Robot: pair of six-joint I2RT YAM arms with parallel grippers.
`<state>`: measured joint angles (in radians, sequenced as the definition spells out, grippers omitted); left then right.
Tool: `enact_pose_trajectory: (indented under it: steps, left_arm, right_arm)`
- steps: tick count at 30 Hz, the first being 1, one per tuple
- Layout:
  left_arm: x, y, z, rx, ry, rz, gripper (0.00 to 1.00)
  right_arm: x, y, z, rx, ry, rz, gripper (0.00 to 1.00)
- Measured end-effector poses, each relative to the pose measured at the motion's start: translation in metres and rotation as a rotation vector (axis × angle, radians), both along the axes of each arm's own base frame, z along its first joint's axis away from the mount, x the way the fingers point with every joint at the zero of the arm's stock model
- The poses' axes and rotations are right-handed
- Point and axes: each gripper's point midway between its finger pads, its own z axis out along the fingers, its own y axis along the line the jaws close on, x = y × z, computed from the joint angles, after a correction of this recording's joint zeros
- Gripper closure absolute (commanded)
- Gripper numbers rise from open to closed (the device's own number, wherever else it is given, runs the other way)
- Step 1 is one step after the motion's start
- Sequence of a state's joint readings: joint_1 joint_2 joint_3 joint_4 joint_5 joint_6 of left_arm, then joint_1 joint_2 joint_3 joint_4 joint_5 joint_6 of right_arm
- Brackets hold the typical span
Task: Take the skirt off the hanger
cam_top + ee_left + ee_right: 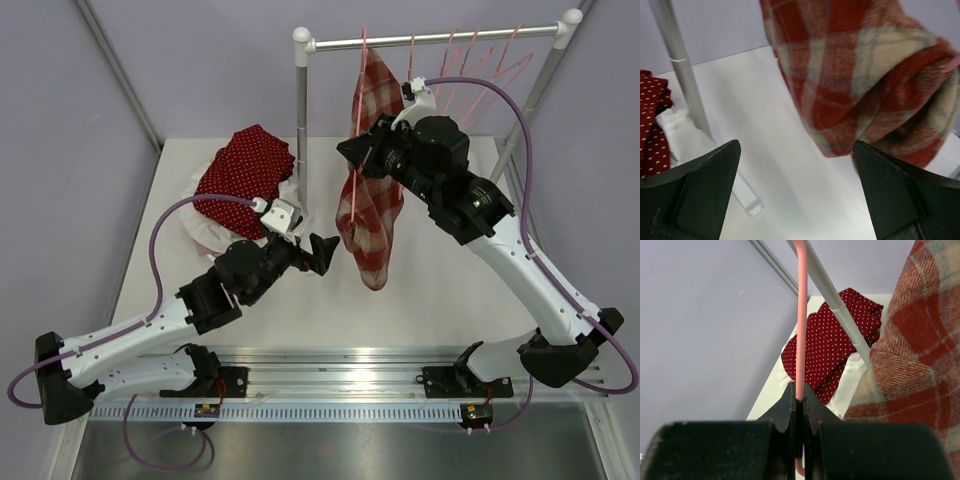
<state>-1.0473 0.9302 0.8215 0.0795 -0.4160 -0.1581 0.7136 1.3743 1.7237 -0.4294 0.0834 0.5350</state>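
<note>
A red and cream plaid skirt [372,205] hangs from a pink hanger [362,60] on the rail [430,40]. My right gripper [358,152] is shut on the hanger's pink wire [801,330] beside the skirt [920,360]. My left gripper [322,252] is open and empty, well above the table, just left of the skirt's bottom edge. In the left wrist view the skirt's hem [865,80] hangs just beyond my open fingers [705,185], nearer the right one.
A red polka-dot garment [245,170] lies on white cloth at the back left of the table, and shows in the right wrist view [832,340]. The rack's white post [301,120] stands between it and the skirt. Several empty pink hangers [480,65] hang on the rail.
</note>
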Motion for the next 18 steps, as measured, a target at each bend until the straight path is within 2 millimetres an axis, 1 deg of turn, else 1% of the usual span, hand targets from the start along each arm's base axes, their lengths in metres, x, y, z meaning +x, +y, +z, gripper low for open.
enact_pose_trajectory:
  steps: [4, 8, 9, 10, 11, 12, 13, 14, 18]
  left_arm:
    - [-0.002, -0.014, -0.001, -0.007, 0.0, -0.074, 0.01]
    - [-0.002, -0.026, 0.0, -0.01, 0.002, -0.118, 0.01]
    - [-0.001, -0.028, -0.001, -0.01, 0.003, -0.127, 0.08]
    - [0.0, -0.03, -0.001, -0.012, 0.004, -0.133, 0.18]
    - [0.0, -0.033, -0.002, -0.015, 0.005, -0.141, 0.3]
    - [0.001, -0.034, -0.002, -0.02, 0.005, -0.146, 0.66]
    - [0.001, -0.037, -0.001, -0.029, 0.005, -0.154, 0.86]
    - [0.002, -0.039, -0.001, -0.031, 0.002, -0.157, 1.0]
    - [0.007, -0.046, 0.002, -0.031, 0.003, -0.161, 1.0]
  right_arm:
    - [-0.001, 0.005, -0.01, 0.01, 0.037, 0.014, 1.0]
    - [-0.002, 0.007, -0.009, 0.031, 0.051, 0.021, 1.0]
    - [-0.003, 0.008, -0.008, 0.041, 0.058, 0.026, 1.0]
    - [-0.004, 0.008, -0.008, 0.049, 0.063, 0.03, 1.0]
    - [-0.005, 0.01, -0.007, 0.062, 0.074, 0.036, 1.0]
    - [-0.006, 0.011, -0.007, 0.074, 0.082, 0.04, 1.0]
    - [-0.008, 0.012, -0.006, 0.087, 0.091, 0.047, 1.0]
    - [-0.011, 0.013, -0.004, 0.104, 0.102, 0.056, 1.0]
    - [-0.022, 0.008, 0.0, 0.137, 0.122, 0.07, 1.0]
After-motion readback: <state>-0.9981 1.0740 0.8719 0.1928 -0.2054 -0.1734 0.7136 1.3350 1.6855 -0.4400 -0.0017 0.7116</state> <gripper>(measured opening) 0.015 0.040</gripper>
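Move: The plaid skirt hangs beside the open left hand; the middle of its lower half is about 9 cm to the right, 4 cm ahead and 3 cm above. The pink hanger, gripped by the right hand, is some 8 cm ahead of the left hand, 6 cm right and 17 cm up. The rack's left post stands roughly 20 cm ahead and 5 cm left at mid-height. From the right hand, the skirt's lower half is about 3 cm back, 5 cm right and 12 cm below. Rightward and nearly level, the left hand slides about 4.5 cm to the skirt's lower left side, turning some 10 degrees clockwise, then snaps its wide-open fingers shut and pinches a fold of the cloth. The right hand keeps its pinch on the hanger, draws it back about 2.5 cm late on, and tilts roughly 10 degrees. ##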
